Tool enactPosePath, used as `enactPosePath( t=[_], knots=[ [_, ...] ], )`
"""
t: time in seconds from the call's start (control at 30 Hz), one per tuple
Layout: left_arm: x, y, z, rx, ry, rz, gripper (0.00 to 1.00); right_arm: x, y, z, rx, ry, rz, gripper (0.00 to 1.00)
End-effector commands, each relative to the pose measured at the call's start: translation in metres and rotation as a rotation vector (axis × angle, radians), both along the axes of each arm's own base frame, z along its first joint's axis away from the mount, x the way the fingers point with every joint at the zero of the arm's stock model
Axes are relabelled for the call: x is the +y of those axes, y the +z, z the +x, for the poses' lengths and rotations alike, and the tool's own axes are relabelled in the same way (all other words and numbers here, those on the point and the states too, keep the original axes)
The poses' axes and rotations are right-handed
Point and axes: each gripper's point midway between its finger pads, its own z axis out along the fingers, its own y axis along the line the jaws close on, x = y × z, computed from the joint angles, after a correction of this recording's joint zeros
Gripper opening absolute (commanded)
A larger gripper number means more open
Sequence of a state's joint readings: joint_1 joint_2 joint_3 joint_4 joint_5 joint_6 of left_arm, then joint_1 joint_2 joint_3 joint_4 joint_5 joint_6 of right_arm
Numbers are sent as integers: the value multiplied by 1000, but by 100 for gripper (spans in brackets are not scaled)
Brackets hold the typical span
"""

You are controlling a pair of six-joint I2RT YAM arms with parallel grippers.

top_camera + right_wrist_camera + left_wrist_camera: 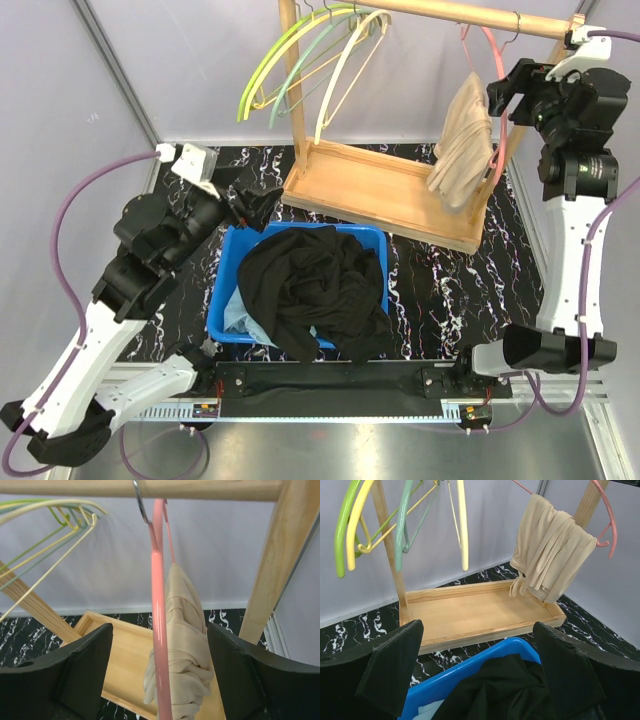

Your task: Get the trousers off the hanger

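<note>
Beige trousers [462, 140] [550, 550] [187, 650] hang folded over a pink hanger [497, 150] [159, 630] at the right end of the wooden rail [470, 15]. My right gripper [503, 95] [162, 677] is up at the rail, open, with one finger on each side of the hanger and the beige cloth; neither finger touches them. Black trousers [310, 285] [505, 690] and a light blue pair [237, 315] lie heaped in the blue bin [222, 290] [470, 667]. Over the bin's far left corner, my left gripper [252, 208] [480, 675] is open and holds nothing.
Several bare hangers [310, 60] [405, 520] in green, yellow and cream hang bunched at the rail's left end. The rack's wooden tray base [380, 190] sits behind the bin. Its right post [272, 565] stands close beside my right gripper.
</note>
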State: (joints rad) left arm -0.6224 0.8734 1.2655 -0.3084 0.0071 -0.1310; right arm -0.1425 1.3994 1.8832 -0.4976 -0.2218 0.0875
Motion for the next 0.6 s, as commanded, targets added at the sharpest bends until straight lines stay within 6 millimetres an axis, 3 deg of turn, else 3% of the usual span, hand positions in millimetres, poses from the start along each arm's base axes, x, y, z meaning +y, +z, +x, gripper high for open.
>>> enactPosePath(
  t=[0.0,0.2,0.27,0.33,0.47,0.57],
  knots=[
    [6,0,-7,-24,10,-35,99,-5,-3,8,21,-12,8,81],
    [-1,-17,-18,12,-56,-60,99,-5,-30,26,94,11,-2,64],
    [-10,-18,-25,0,-120,-46,99,-3,-33,30,98,32,-16,47],
    [-23,-16,-33,-34,-214,-34,99,3,-26,31,81,70,-27,25],
    [-40,-9,-41,-70,-321,-20,99,13,4,24,9,127,-57,0],
    [-50,-3,-40,-105,-362,-11,99,17,35,17,-76,141,-52,0]
  ],
)
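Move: Some 4 cm ahead of the open right hand and 5 cm below, with no sideways offset, is the near arm of the pink hanger. The beige trousers hang on it about 9 cm ahead of that hand and 18 below; the rack's right post stands roughly 10 cm to its right and 7 ahead. From the left hand the trousers are about 25 cm ahead, 42 right and 13 lower, the empty hangers some 20 ahead, 14 right and 5 higher. Dipping about 5 cm and reaching some 3.5 cm forward, the right hand brings its fingers around the pink hanger's near arm, pinches it shut between the pads, then rises about 1.5 cm with it, tipped slightly down. The left hand, still wide open above the blue bin, sinks, draws back and shifts right about 3 cm each, turning some 15 degrees clockwise to face the trousers. ##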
